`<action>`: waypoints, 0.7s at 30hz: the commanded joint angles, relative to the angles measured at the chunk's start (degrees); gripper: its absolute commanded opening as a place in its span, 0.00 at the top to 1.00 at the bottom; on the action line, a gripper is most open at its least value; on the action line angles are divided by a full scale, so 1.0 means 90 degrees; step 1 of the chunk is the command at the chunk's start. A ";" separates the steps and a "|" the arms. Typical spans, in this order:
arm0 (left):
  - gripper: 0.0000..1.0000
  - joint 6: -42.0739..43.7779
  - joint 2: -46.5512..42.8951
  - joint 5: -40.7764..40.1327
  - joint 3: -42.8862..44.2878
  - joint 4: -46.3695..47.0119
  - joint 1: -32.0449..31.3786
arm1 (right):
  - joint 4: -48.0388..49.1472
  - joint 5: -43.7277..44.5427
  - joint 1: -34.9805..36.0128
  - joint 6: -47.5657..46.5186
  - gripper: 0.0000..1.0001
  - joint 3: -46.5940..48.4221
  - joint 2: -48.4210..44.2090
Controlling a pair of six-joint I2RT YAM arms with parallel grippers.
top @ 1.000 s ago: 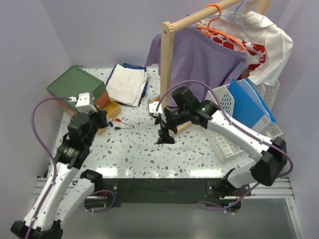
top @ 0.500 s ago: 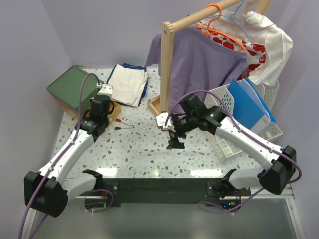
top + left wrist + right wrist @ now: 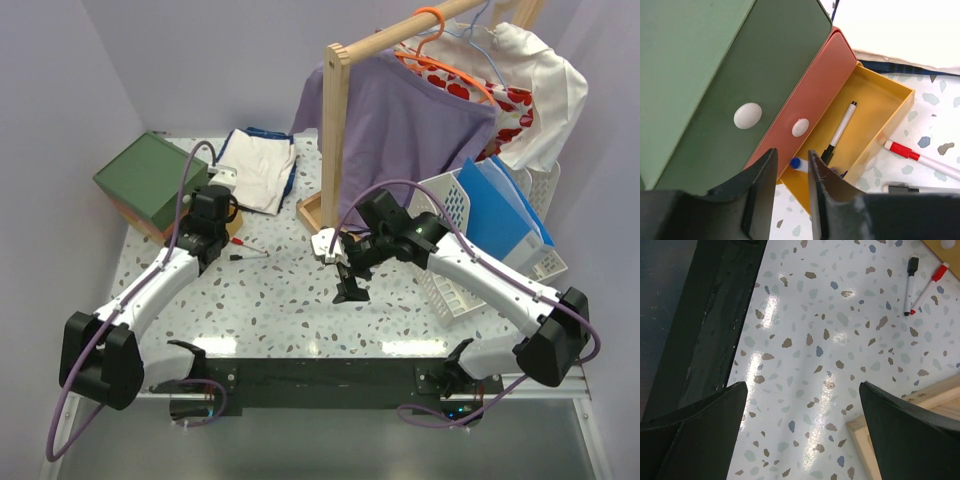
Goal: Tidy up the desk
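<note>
The desk [image 3: 280, 300] is a glossy white speckled top. At its back left, my left gripper [image 3: 214, 214] hovers over an open yellow drawer [image 3: 875, 105] of the green-topped box [image 3: 150, 180]. Its jaws [image 3: 791, 153] stand slightly apart and grip nothing. Below them in the drawer lie a blue-capped marker [image 3: 799, 164] and a black-capped marker [image 3: 842, 127]. On the desk beside the drawer lie a red-capped marker [image 3: 910, 154] and another black-capped marker [image 3: 905, 188]. My right gripper [image 3: 350, 290] hangs wide open over bare desk mid-table [image 3: 802, 385].
Folded white cloth [image 3: 255, 170] lies at the back. A wooden clothes rack [image 3: 337, 130] with hung shirts stands mid-back, its base [image 3: 900, 415] close to my right fingers. A white basket [image 3: 450, 280] with blue folders sits at right. The black front rail [image 3: 320, 375] borders the near edge.
My left arm has come down and turned its gripper above the yellow drawer, and its jaws have parted a little. My right gripper has drifted slightly right and nearer, still open.
</note>
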 commanded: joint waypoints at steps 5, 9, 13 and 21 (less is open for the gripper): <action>0.53 0.0019 -0.0002 -0.0175 -0.0047 0.0423 -0.0007 | -0.0056 -0.0240 -0.0029 -0.0162 0.01 -0.0043 0.0074; 0.51 -0.0253 -0.0255 0.0214 0.0070 0.0140 -0.0007 | -0.0056 -0.0231 -0.0029 -0.0192 0.01 -0.0072 0.0113; 0.45 -0.0469 -0.0840 0.0655 -0.0036 -0.0007 -0.0007 | -0.0066 -0.0250 -0.0029 -0.0211 0.01 -0.0063 0.0239; 0.39 -0.1190 -0.2371 0.1775 -0.0739 -0.0358 -0.0007 | 0.0109 -0.0143 -0.0019 -0.0007 0.01 -0.0024 0.0522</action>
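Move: The left hand, with the blue-capped marker still between its already parting fingertips, hangs over the open yellow drawer: the drawer's middle is about 6 cm ahead, 4 cm right and 13 cm below. The green chest rises about 12 cm ahead and 10 cm left; outside the drawer, a red-capped marker lies about 4 cm ahead and 15 cm right, a black-capped one 1 cm ahead and 15 cm right. From the right hand the drawer is roughly 24 cm ahead and 43 cm left. Holding nearly still above the yellow drawer at first, the left hand spreads its part-open fingers further and lets go of the blue-capped marker. It then rises about 4 cm while drawing back some 3 cm and slightly right, away from the drawer, its fingers tipping up by some 10 degrees with a slight roll. The empty right hand, wide open, sinks about 2 cm over bare table. ##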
